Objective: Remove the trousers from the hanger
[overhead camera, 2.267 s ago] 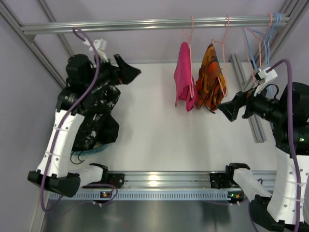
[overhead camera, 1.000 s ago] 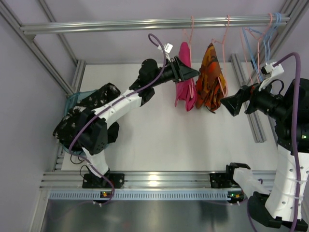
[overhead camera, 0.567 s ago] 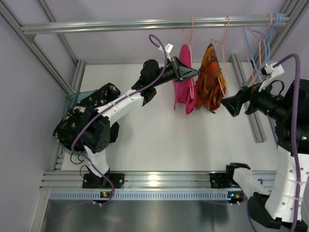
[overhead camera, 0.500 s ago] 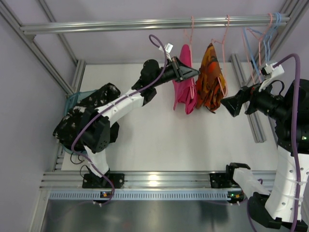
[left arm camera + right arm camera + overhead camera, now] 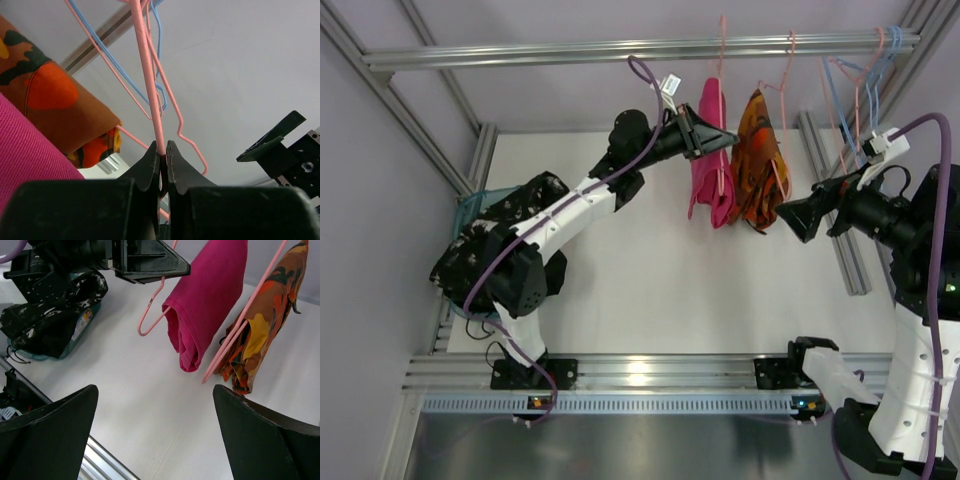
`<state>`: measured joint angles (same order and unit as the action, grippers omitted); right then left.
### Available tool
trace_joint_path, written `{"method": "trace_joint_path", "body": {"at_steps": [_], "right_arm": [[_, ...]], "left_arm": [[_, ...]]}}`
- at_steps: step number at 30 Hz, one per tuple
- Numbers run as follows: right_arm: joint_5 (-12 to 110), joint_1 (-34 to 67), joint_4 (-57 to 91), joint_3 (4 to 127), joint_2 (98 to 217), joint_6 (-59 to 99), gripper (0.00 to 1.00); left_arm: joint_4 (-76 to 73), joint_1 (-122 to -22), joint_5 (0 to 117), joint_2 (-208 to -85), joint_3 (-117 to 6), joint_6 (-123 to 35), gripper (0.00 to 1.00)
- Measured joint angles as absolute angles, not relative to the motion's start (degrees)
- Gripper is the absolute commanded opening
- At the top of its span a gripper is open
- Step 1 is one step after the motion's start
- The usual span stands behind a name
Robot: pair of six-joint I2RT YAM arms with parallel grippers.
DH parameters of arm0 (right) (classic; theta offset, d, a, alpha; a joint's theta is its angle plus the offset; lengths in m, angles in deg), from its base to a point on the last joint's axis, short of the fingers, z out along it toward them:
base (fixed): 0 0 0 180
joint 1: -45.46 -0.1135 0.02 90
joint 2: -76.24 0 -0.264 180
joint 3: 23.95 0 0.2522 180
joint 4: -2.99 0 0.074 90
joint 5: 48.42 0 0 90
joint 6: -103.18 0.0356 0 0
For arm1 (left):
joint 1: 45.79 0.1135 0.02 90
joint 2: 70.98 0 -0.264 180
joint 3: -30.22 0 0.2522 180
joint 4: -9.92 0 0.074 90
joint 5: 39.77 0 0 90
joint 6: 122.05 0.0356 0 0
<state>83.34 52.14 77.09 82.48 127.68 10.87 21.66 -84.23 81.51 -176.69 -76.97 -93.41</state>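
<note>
The magenta-pink trousers [image 5: 710, 165] hang folded over a pink hanger [image 5: 723, 70] below the rail [image 5: 570, 50]. My left gripper [image 5: 722, 136] is shut on that hanger's wire [image 5: 159, 131], beside the cloth. The magenta trousers [image 5: 210, 295] and the gripped hanger's lower corner also show in the right wrist view. The orange patterned trousers [image 5: 757, 160] hang on a second pink hanger [image 5: 788, 60] to the right. My right gripper [image 5: 796, 220] stands open, empty, beside the orange trousers [image 5: 260, 330] without touching them.
A black garment with white marks [image 5: 490, 245] lies in a teal basket [image 5: 470, 205] at the left. Bare blue and pink hangers [image 5: 865, 80] hang at the rail's right end. Aluminium frame rails [image 5: 825, 180] run along the table's sides.
My left gripper reached the pink hanger, shut on its wire, then moved up and right with it. The magenta trousers shifted along. The right arm barely moved.
</note>
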Motion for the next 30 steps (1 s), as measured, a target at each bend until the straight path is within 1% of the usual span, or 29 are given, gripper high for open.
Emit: {"method": "trace_joint_path", "body": {"at_steps": [9,17,23,26,30], "right_arm": [[84.98,52.14,72.50,82.24,127.62,13.73,1.00],[89.92,52.14,62.46,78.54,127.73,21.21,0.99],[93.11,52.01,48.85,73.78,130.35,32.62,0.99],[92.34,49.93,42.25,71.40,132.21,38.02,0.99],[88.74,42.63,35.89,69.60,134.61,42.30,0.99]], "left_arm": [[21.07,-84.21,81.95,-171.88,-77.01,-91.12,0.00],[18.25,-84.36,82.37,-159.44,-64.69,-88.19,0.00],[18.07,-84.88,81.60,-149.72,-54.74,-86.20,0.00],[17.90,-85.23,80.64,-147.21,-51.55,-85.61,0.00],[16.56,-85.28,79.90,-145.70,-49.32,-84.58,0.00]]}}
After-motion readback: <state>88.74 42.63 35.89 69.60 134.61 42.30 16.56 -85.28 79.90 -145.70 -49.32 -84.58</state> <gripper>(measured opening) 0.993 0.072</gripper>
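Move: The pink trousers hang on the hanger whose front side wire the left fingers already pinch; their middle is about 10 cm ahead of that hand, 1 cm left and 10 cm below. The rail is about 12 cm ahead and 12 cm above it, straight in front, and the camouflage trousers hang about 11 cm to the right of the pink ones, level with them. From the open right hand the pink trousers lie roughly 20 cm ahead, 18 cm left and 6 cm lower. The pink trousers' hanger, still pinched by its wire in the left hand, is raised another 4 cm or so, carried back about 11 cm and left 8 cm away from the rail, then let down nearly to its starting height. The right hand, fingers staying wide open, rises a little, then reaches forward and left towards the pink trousers, rolling its left side up some 20 degrees. ##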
